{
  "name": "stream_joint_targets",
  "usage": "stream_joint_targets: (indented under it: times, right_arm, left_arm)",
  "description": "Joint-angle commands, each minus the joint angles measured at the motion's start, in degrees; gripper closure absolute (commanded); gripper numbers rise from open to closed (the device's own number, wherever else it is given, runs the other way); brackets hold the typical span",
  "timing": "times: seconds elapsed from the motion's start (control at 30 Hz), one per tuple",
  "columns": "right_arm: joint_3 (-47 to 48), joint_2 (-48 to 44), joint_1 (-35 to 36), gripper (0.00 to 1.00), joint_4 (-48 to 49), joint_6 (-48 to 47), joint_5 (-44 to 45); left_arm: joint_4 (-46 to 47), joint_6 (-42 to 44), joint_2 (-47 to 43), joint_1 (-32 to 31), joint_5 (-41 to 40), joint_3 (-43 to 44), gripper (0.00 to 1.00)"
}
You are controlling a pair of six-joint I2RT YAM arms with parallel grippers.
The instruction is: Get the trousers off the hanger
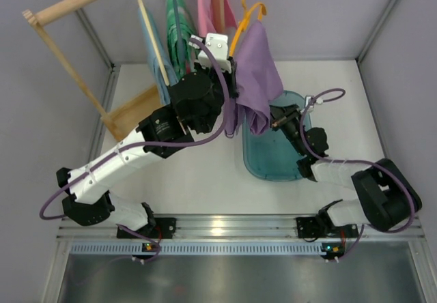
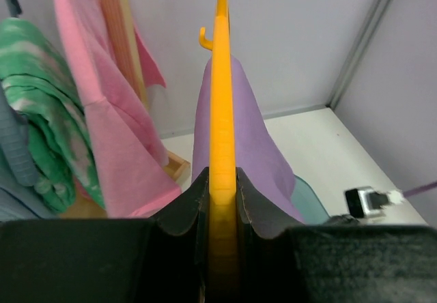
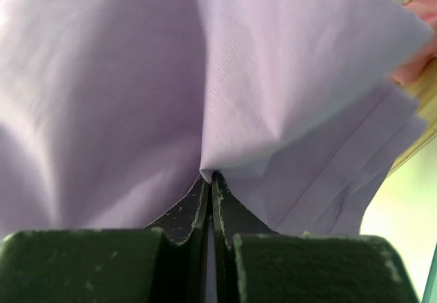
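Note:
The lilac trousers point(image 1: 258, 71) hang draped over the orange-yellow hanger point(image 1: 240, 30), whose hook points up at the back. My left gripper point(image 1: 229, 78) is shut on the hanger's lower bar; in the left wrist view the hanger point(image 2: 222, 105) runs straight up from between my black fingers point(image 2: 188, 207), with the trousers point(image 2: 256, 139) falling off its right side. My right gripper point(image 1: 274, 120) is shut on a fold at the trousers' lower edge; in the right wrist view the cloth point(image 3: 205, 78) fills the frame and is pinched at my fingertips point(image 3: 220, 187).
A wooden rack point(image 1: 82, 3) at the back left carries a light blue garment point(image 1: 151, 37), a green one point(image 1: 179, 26) and a pink one point(image 1: 206, 6). A translucent blue tray point(image 1: 273, 160) lies on the white table below the trousers. Grey walls close in both sides.

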Motion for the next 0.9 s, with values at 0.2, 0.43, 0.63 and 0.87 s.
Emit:
stream_joint_targets:
  times: [0.2,0.43,0.63,0.87]
  right_arm:
    - [-2.6,-26.9,-3.4,1.00,-1.0,-14.0,1.3]
    - [4.3,-43.1,-3.5,1.00,-30.4,-25.6,6.1]
    - [9.9,-46.6,-3.4,1.00,-41.4,-30.0,9.7]
    - [15.1,-50.8,-3.6,1.00,-50.5,-35.0,16.4]
  left_arm:
    - [19.5,14.6,-0.2,-0.3,-9.9,-3.2,1.00]
    - [20.6,16.3,0.5,-0.3,-9.8,-3.2,1.00]
    - [21.7,19.1,-0.1,-0.3,-10.6,-4.9,1.00]
    - [23.8,21.7,-1.9,-0.2,-13.5,-9.2,1.00]
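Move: My left fingers already hold the near end of the orange hanger, whose middle lies about 13 cm ahead, 3 cm right and slightly above them. The purple trousers' middle is some 9 cm ahead, 8 cm right and 11 cm below the left hand. From my right hand, pinching their hanging lower part, that middle lies about 10 cm ahead, 8 cm left and 11 cm up. The pink trousers hang roughly 18 cm ahead of my left hand, 7 cm left and 8 cm lower. Keeping my pinch on the loose lower cloth, I haul my right hand up about 14 cm while drawing it back and to the right, away from the hanger; the lift then stops and I go on rightward as the fingers tip up and swing some 25 degrees clockwise. My left hand keeps its grip on the hanger's end, easing a little forward and turning slightly counter-clockwise, then dipping near the end. ##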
